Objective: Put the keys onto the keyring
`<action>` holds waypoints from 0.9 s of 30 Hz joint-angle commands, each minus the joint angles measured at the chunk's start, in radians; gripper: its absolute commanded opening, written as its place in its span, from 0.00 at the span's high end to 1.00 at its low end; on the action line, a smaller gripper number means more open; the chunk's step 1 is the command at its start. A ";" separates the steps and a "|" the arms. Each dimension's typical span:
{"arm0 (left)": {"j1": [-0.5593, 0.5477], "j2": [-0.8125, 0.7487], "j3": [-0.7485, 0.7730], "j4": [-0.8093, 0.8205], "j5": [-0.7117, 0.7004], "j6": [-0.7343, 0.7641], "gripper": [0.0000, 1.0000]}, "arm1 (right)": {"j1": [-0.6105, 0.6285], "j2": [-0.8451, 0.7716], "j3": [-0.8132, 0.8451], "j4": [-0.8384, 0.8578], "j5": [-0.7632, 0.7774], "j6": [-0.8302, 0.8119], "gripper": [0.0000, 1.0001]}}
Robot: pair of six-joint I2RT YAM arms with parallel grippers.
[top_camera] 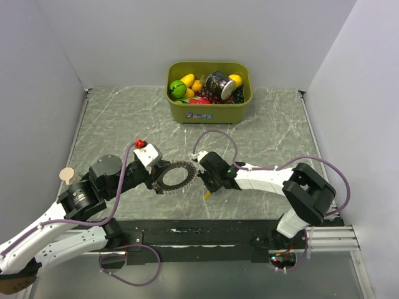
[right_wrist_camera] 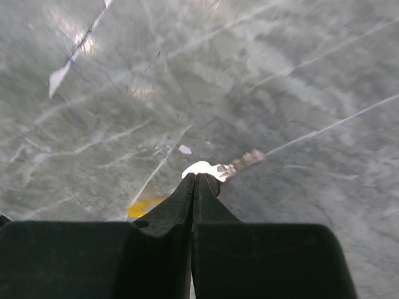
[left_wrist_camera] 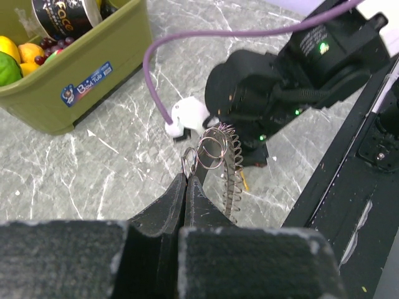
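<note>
The keyring (top_camera: 176,175), a large grey ring with a coiled rim, hangs high above the table between the two arms. My left gripper (top_camera: 157,182) is shut on its left side. In the left wrist view the fingers (left_wrist_camera: 188,177) pinch a small wire loop (left_wrist_camera: 189,161), and the keyring's coiled rim (left_wrist_camera: 232,177) stands edge-on just beyond. My right gripper (top_camera: 209,185) sits at the ring's right side, shut (right_wrist_camera: 196,176) on a small silver key (right_wrist_camera: 234,166) whose blade points right. A yellow tag (right_wrist_camera: 144,207) shows blurred below the right fingers, and it also shows as a yellow tag (top_camera: 207,194) from above.
An olive-green bin (top_camera: 209,112) of toy fruit and a dark can stands at the back centre and also shows as a bin (left_wrist_camera: 93,81) in the left wrist view. A small red piece (top_camera: 141,143) sits by the left wrist. Purple cables loop over both arms. A black rail (top_camera: 206,232) runs along the near edge.
</note>
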 commanded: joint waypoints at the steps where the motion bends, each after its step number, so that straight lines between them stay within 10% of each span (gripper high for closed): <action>1: 0.002 -0.007 0.003 0.084 -0.003 0.004 0.99 | 0.027 0.039 0.063 -0.012 0.020 0.030 0.93; 10: 0.002 -0.010 -0.001 0.086 -0.003 0.005 0.99 | 0.050 0.007 0.079 -0.026 0.074 0.070 0.60; 27: 0.003 -0.015 -0.013 0.090 -0.006 0.004 0.99 | 0.079 -0.036 0.005 -0.003 0.043 0.085 0.60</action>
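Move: The keys with the yellow tag are pinched at the right fingertips, key roughly 1 cm below the hand, just over or on the bare tabletop. The tag trails some 2 cm back of the hand and equally low. The keyring hangs from the left hand about 8 cm left of the right hand, 1 cm back and 25 cm higher. From the left hand the keys are some 5 cm ahead, 13 cm right and 28 cm down. The keys are let go at the tabletop: the right fingers, shut on them at first, part to about two fifths of their opening while the hand slides about 1.5 cm left. Then it rises about 1.5 cm off the keys and eases back 1 cm, wrist barely turning. The left hand stays put, still holding the keyring up. ##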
